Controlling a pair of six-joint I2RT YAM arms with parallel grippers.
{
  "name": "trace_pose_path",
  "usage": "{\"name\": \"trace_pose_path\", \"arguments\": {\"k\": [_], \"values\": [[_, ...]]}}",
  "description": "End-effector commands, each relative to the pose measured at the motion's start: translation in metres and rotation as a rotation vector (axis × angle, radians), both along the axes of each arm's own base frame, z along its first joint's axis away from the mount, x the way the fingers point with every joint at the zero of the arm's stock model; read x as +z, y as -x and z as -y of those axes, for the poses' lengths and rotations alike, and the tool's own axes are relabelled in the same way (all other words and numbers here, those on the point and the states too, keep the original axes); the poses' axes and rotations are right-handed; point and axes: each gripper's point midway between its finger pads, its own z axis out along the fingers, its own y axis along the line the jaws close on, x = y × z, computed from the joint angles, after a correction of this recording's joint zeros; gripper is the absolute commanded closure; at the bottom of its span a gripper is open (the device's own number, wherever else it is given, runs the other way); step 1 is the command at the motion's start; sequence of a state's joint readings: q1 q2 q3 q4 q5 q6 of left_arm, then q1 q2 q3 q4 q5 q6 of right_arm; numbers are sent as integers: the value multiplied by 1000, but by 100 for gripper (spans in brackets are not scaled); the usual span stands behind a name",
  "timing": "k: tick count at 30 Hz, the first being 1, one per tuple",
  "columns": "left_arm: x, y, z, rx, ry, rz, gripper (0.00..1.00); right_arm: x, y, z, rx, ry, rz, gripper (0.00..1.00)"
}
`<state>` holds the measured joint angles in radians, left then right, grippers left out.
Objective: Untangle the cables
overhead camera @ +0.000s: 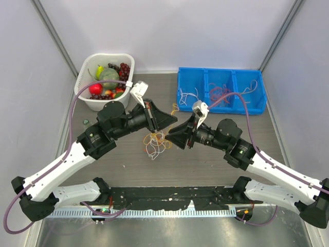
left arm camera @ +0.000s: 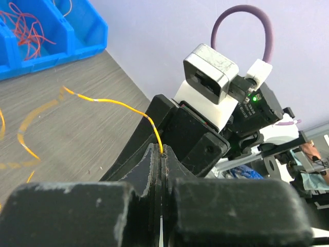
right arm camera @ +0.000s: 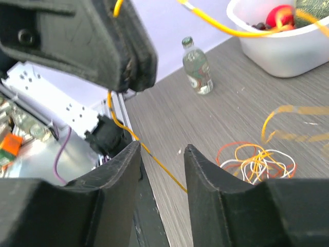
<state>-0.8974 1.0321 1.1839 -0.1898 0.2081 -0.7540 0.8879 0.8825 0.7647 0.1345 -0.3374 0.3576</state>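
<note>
The cables form a small loopy tangle of orange, yellow and white wires on the table between my two grippers; it also shows in the right wrist view. My left gripper is shut on a single yellow wire, pinched at the fingertips. That yellow wire runs down between the spread jaws of my right gripper, which is open and holds nothing. In the top view my right gripper points tip to tip at the left one, just right of the tangle.
A blue three-compartment bin with loose red and white strands stands at the back right. A white basket of toy fruit stands at the back left. A small bottle stands near the basket.
</note>
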Motion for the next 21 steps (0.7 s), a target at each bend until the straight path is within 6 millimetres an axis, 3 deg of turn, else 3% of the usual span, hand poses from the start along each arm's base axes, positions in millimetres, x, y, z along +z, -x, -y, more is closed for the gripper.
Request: {"name": "trace_pose_path", "arguments": {"k": [1, 3, 5, 7, 9, 13, 14, 15, 18, 19, 21], "values": [[27, -3, -4, 36, 103, 27, 100, 47, -19, -2, -103, -185, 24, 63], [26, -3, -4, 40, 103, 28, 100, 43, -23, -4, -114, -174, 8, 74], [24, -5, -6, 53, 94, 32, 100, 39, -25, -5, -124, -163, -2, 95], [20, -9, -13, 94, 58, 45, 97, 37, -34, 0, -186, -150, -22, 99], [11, -20, -28, 182, -11, 65, 75, 33, -45, 9, -267, -123, -27, 99], [-5, -33, -60, 331, -117, 113, 17, 32, -68, 37, -437, -36, -14, 99], [-9, -35, -67, 359, -132, 122, 13, 45, -74, 44, -468, -46, 2, 99], [-12, -35, -73, 375, -147, 137, 11, 38, -78, 51, -496, 7, 0, 99], [-23, -36, -88, 418, -189, 164, 8, 56, -102, 80, -620, 49, 15, 99], [-26, -37, -93, 438, -201, 169, 7, 50, -111, 88, -653, 84, -2, 99], [-38, -37, -100, 451, -240, 178, 7, 62, -142, 125, -779, 86, -21, 99]]}}
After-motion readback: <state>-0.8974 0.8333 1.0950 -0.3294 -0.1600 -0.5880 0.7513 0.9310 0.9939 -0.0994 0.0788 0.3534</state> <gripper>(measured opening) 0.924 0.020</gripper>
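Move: The left hand still pinches the yellow cable. The strand the right hand is to close on hangs between its half-open fingers, about 1 cm ahead of its hand point, and lies some 8 cm below and 3 cm back of the left hand, 1 cm to its left. From the right hand, the cable tangle lies about 8 cm ahead, 6 cm left and 30 cm down; the blue tray's middle is roughly 33 cm ahead, 22 cm right and 27 cm down. The right fingers shut on the hanging yellow strand while easing forward 2–3 cm, then the left fingers spring wide open and let go of it. With the cable pinched, the right hand heads forward and right, rising towards the end, towards the blue tray, about 10 cm forward in all, turning some 30 degrees clockwise; the empty left hand draws off about 8 cm left. ##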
